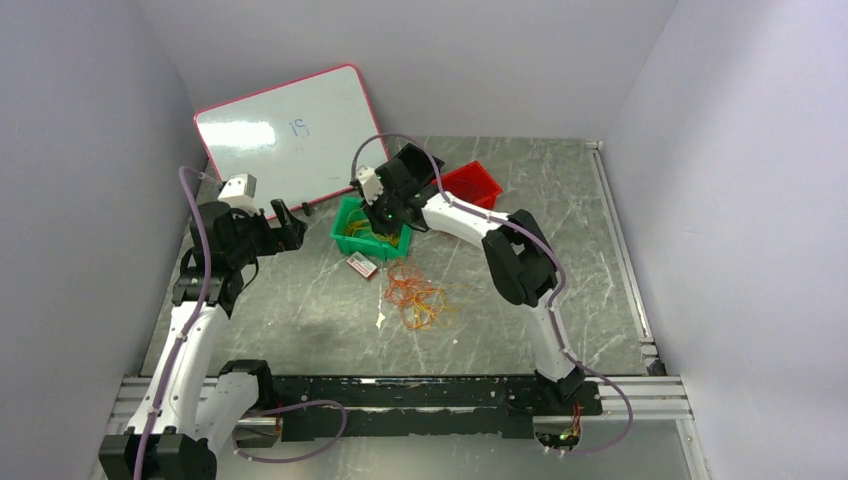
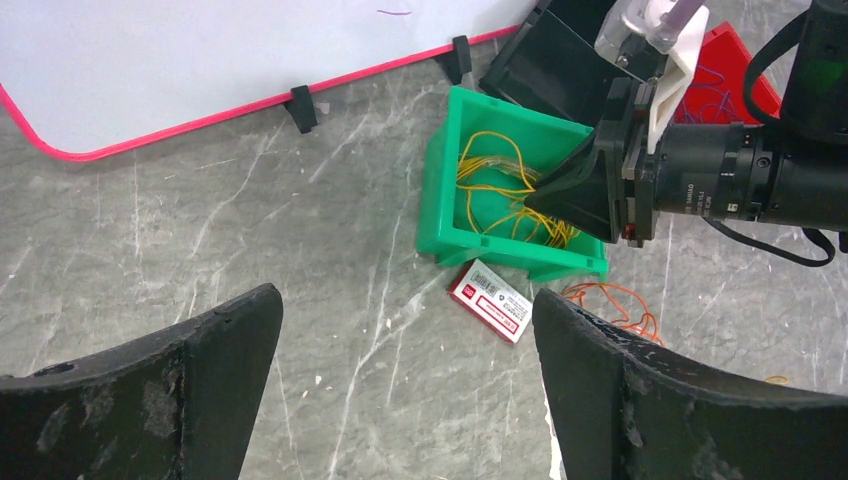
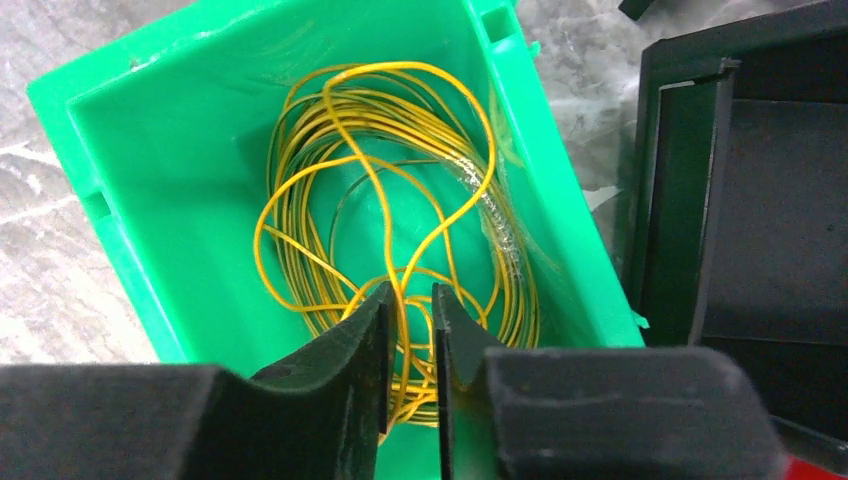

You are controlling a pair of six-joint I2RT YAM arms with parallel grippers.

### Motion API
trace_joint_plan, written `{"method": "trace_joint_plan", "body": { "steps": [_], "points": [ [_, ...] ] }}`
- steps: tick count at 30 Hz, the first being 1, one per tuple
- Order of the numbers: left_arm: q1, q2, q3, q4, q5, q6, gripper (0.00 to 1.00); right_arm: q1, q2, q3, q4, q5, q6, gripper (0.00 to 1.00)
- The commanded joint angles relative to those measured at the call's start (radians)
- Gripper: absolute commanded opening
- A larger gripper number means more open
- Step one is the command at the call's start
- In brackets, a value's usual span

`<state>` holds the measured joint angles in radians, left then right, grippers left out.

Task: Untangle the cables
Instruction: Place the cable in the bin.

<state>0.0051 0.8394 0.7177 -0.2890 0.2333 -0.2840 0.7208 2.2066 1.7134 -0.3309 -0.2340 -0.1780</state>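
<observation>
Yellow cables lie coiled in a green bin. My right gripper hangs over the bin's near side, its jaws a narrow gap apart, and one yellow strand runs loose through that gap. On the table in front of the bin lies a tangle of orange and red cables. My left gripper is wide open and empty, above bare table to the left of the green bin. From above, the left gripper is left of the bin and the right gripper is over it.
A black bin and a red bin stand behind the green one. A small red-and-white box lies at the green bin's front. A pink-framed whiteboard leans at the back left. Walls close in on both sides.
</observation>
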Motion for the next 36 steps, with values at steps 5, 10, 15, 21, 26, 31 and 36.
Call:
{"method": "trace_joint_plan", "body": {
  "steps": [5,10,15,21,26,31,36],
  "points": [
    [0.015,0.006,0.0,0.039,0.022,0.008,1.0,-0.001,-0.158,-0.085,0.117,0.063,0.015,0.35],
    [0.016,-0.004,-0.005,0.048,0.027,0.009,1.0,-0.001,-0.307,-0.19,0.2,0.12,0.04,0.44],
    [0.016,-0.018,-0.01,0.057,0.033,0.006,1.0,-0.002,-0.469,-0.365,0.318,0.205,0.103,0.49],
    [0.016,-0.035,-0.007,0.055,0.029,-0.009,1.0,-0.002,-0.647,-0.485,0.256,0.323,0.213,0.53],
    [0.016,-0.031,0.014,0.039,0.009,-0.062,1.0,-0.003,-0.814,-0.614,0.16,0.481,0.344,0.53],
    [0.016,0.006,0.045,0.005,-0.038,-0.183,1.0,-0.004,-0.98,-0.763,0.052,0.452,0.487,0.52],
    [0.017,0.012,0.053,-0.003,0.025,-0.134,1.0,-0.004,-1.026,-0.817,-0.128,0.444,0.529,0.56]
  ]
}}
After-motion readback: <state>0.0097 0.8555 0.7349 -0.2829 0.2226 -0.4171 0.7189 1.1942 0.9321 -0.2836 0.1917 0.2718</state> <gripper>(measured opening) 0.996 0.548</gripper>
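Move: In the green bin, the right fingertips are already slightly parted round the yellow cable; the bin's middle is some 3 cm to the hand's left and 1 cm ahead. The orange tangle lies about 10 cm back and 6 cm right, 4 cm lower; the red bin stands about 9 cm ahead and 18 cm right, the black bin 12 cm ahead and 6 cm right. From the left hand, the green bin is about 11 cm ahead, 20 cm right and 16 cm below. Opening further, to about half, the right fingers come free of the yellow cable and the hand rises steeply some 15 cm out of the green bin. It then swings away, about 17 cm right and 11 cm back, sinking slightly at the end, while the wrist turns roughly 35 degrees clockwise; it finishes high above the table, to the right of the orange tangle. ##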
